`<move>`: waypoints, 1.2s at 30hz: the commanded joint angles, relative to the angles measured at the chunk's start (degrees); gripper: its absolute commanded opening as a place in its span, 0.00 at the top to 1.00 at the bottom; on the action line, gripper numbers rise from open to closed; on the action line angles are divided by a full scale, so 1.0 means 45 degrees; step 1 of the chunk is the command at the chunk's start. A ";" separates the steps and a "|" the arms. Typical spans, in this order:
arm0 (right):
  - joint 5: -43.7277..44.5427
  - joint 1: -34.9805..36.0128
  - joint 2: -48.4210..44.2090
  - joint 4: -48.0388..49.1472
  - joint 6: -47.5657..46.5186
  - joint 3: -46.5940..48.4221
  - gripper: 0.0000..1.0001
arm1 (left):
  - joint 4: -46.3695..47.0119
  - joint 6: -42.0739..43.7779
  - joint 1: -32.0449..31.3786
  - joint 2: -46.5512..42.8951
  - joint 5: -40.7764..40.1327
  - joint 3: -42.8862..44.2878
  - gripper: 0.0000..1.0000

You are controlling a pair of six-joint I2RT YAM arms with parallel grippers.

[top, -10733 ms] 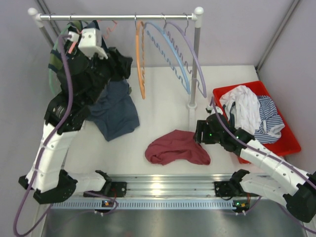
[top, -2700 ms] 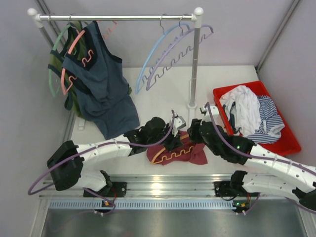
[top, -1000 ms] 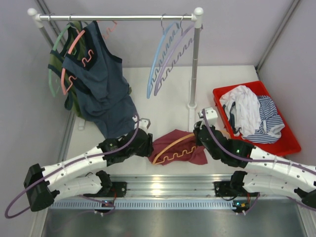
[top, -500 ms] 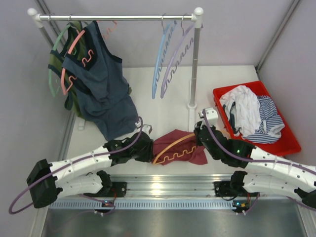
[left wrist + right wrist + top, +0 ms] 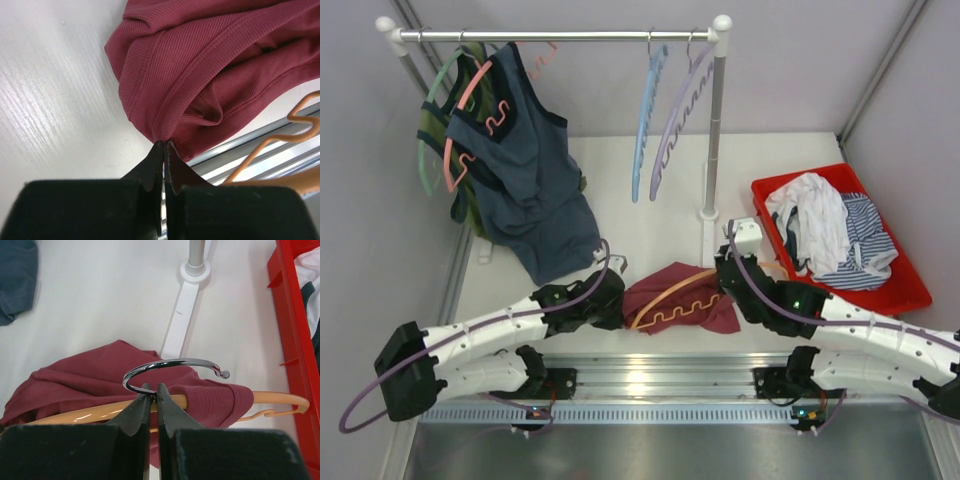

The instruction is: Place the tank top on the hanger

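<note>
The maroon tank top (image 5: 692, 300) lies bunched on the white table near the front rail. The orange hanger (image 5: 672, 300) rests on and partly inside it; a fold of maroon cloth (image 5: 220, 402) wraps one orange arm beside the metal hook (image 5: 170, 365). My right gripper (image 5: 153, 394) is shut on the hanger at the base of its hook, at the garment's right end (image 5: 725, 282). My left gripper (image 5: 165, 146) is shut on the tank top's (image 5: 210, 65) edge at its left end (image 5: 618, 302), pinching a hem fold.
A clothes rail (image 5: 560, 35) spans the back, carrying a dark blue-grey top (image 5: 525, 170) on a pink hanger at left and light blue (image 5: 645, 120) and lilac (image 5: 678, 105) hangers at right. Its post base (image 5: 708, 215) stands behind the tank top. A red bin (image 5: 910, 290) of white and striped garments sits right.
My left gripper has closed on the tank top's left edge after standing open beside it. The blue and lilac hangers on the rail have swung toward hanging straight. The right gripper has closed on the hanger.
</note>
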 commanded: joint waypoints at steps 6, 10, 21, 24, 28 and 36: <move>0.2743 0.0136 0.1033 -0.1122 0.0618 0.1606 1.00 | 0.0060 0.0094 -0.0035 -0.0814 0.0393 0.0468 1.00; 0.2979 0.0155 0.1483 -0.1339 0.0853 0.1919 1.00 | -0.0291 0.0114 -0.0055 -0.1029 0.0647 0.0975 1.00; 0.3155 0.0351 0.1698 -0.0616 0.0892 0.1626 1.00 | -0.0937 0.0074 -0.0035 -0.1421 0.0665 0.1581 1.00; 0.3369 0.0351 0.1913 -0.0791 0.1087 0.1802 1.00 | -0.1151 0.0114 -0.0035 -0.1401 0.0959 0.2010 1.00; 0.3487 0.0370 0.2128 -0.0773 0.1224 0.2016 1.00 | -0.1483 0.0309 -0.0035 -0.1518 0.0960 0.2732 1.00; 0.3761 0.0682 0.2752 -0.0499 0.1107 0.2952 1.00 | -0.1816 0.0699 -0.0054 -0.0953 0.1116 0.4196 1.00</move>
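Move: My left hand already pinches the left edge of the maroon tank top. The hanger's free left end is about 4 cm to its right, 2 cm back and 6 cm above; the tank top's middle is some 13 cm right, 4 cm ahead and 2 cm lower. From my right hand, gripping the hanger below its hook, that end lies roughly 19 cm left, 10 cm back and 7 cm down, and the rack post's base 16 cm ahead, 3 cm left and 17 cm down. I keep the pinch and raise the cloth edge with my left hand about 10 cm, easing in the middle and then quickening, and drift 3 cm right as the fingertips tilt rightward, to bring the opening over the hanger's left end. My right hand keeps its grip on the hanger, edges 2 cm forward and turns about 10 degrees clockwise, swinging that end forward. ##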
